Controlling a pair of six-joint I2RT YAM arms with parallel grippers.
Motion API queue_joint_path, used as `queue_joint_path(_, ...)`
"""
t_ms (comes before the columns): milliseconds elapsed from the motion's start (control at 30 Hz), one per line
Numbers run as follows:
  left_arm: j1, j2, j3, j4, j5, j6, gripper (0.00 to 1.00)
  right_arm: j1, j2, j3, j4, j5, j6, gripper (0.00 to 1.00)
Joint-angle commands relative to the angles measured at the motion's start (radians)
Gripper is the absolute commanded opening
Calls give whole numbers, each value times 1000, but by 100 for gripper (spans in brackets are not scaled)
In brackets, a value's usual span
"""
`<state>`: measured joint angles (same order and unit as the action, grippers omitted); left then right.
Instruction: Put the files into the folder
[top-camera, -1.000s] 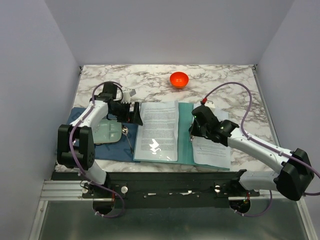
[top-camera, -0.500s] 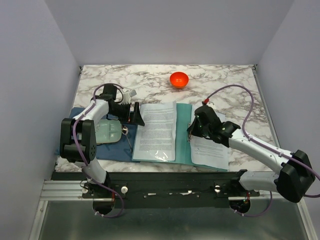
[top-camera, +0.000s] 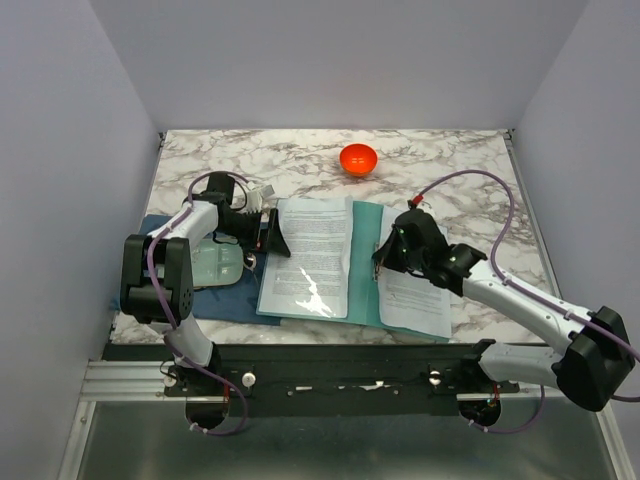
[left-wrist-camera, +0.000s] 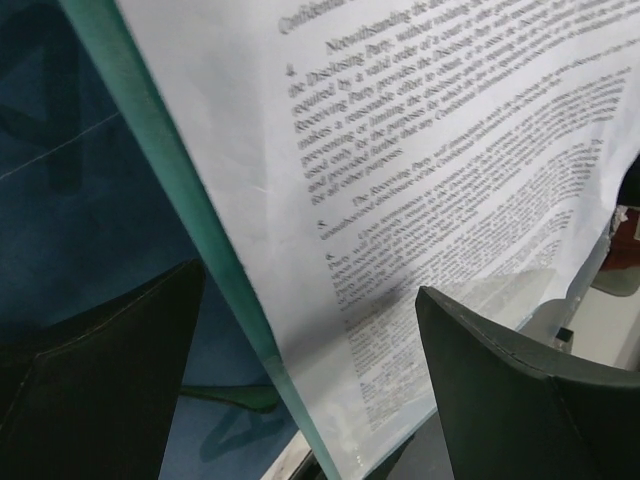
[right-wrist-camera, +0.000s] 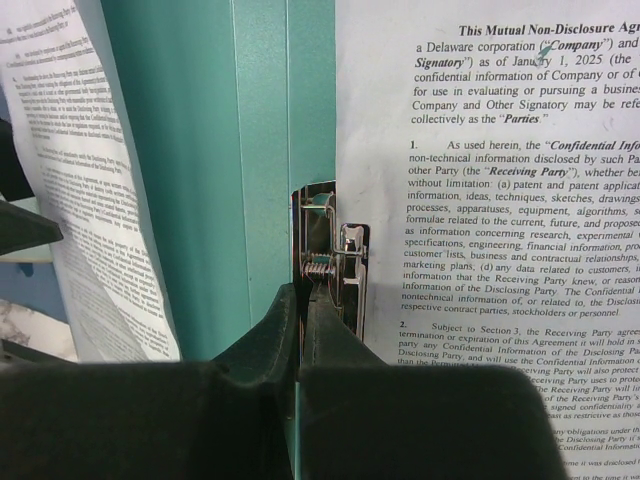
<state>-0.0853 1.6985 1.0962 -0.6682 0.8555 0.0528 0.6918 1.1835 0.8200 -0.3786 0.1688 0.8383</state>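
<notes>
The teal folder (top-camera: 364, 262) lies open on the table; its spine shows in the right wrist view (right-wrist-camera: 260, 150). White printed files (top-camera: 415, 292) rest on its right half (right-wrist-camera: 500, 170), their edge at the metal clip (right-wrist-camera: 345, 255). Another printed sheet (top-camera: 315, 250) under clear plastic covers the raised left flap (left-wrist-camera: 420, 150). My right gripper (top-camera: 384, 258) is shut, its fingertips pinching the clip (right-wrist-camera: 303, 290). My left gripper (top-camera: 272, 232) stands wide open, and the flap's teal edge (left-wrist-camera: 190, 210) passes between its fingers (left-wrist-camera: 300, 370) without being pinched.
An orange bowl (top-camera: 358, 158) sits at the back of the marble table (top-camera: 460, 170). A dark blue mat (top-camera: 165, 235) with a pale green tray (top-camera: 215, 265) lies under my left arm, partly beneath the folder's left edge.
The folder and its sheets have slid a little to the left and turned slightly, with my right gripper moving along at the clip. The left gripper stays open at the flap's edge.
</notes>
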Motion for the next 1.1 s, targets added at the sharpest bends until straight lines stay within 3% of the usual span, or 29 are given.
queue_joint_path(0, -8, 3, 8, -66, 146, 45, 99, -5, -7, -10, 69, -31, 25, 1)
queue_joint_path(133, -14, -11, 65, -220, 207, 119, 99, -5, 33, -15, 98, -51, 31, 1)
queue_joint_path(500, -21, -128, 77, -251, 185, 79, 99, -5, 165, -42, 176, -52, 24, 1)
queue_joint_path(600, -28, -123, 102, -254, 181, 64, 99, -5, 218, -54, 208, -80, 16, 11)
queue_joint_path(833, -56, -115, 165, -251, 188, 16, 99, -5, 346, -81, 265, -152, 4, 44)
queue_joint_path(1067, -77, -99, 224, -238, 215, -30, 99, -5, 378, -104, 306, -198, -1, 49)
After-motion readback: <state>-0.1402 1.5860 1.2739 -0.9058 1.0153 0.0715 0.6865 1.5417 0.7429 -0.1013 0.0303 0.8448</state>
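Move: The folder hangs by its metal clip in the right hand, clip middle roughly 2 cm ahead of the fingertips; the table spot beneath is about 12 cm down and 3 cm left. From that hand, the folder's left cover is centred some 17 cm left, 4 cm ahead, 4 cm lower; the right papers, 9 cm right, 5 cm lower. From the left hand, that cover is about 8 cm right, 3 cm back; the spoon 5 cm left, 2 cm back, 6 cm lower. The clip and spine are lowered some 11 cm towards the table by the right hand, which drifts about 3 cm left, tips roughly 10 degrees farther down, and near the bottom opens to about half, letting go of the clip. The left cover's outer edge stays between the left hand's wide-open fingers as that hand rises about 9 cm, backing a little at first, then easing right. ##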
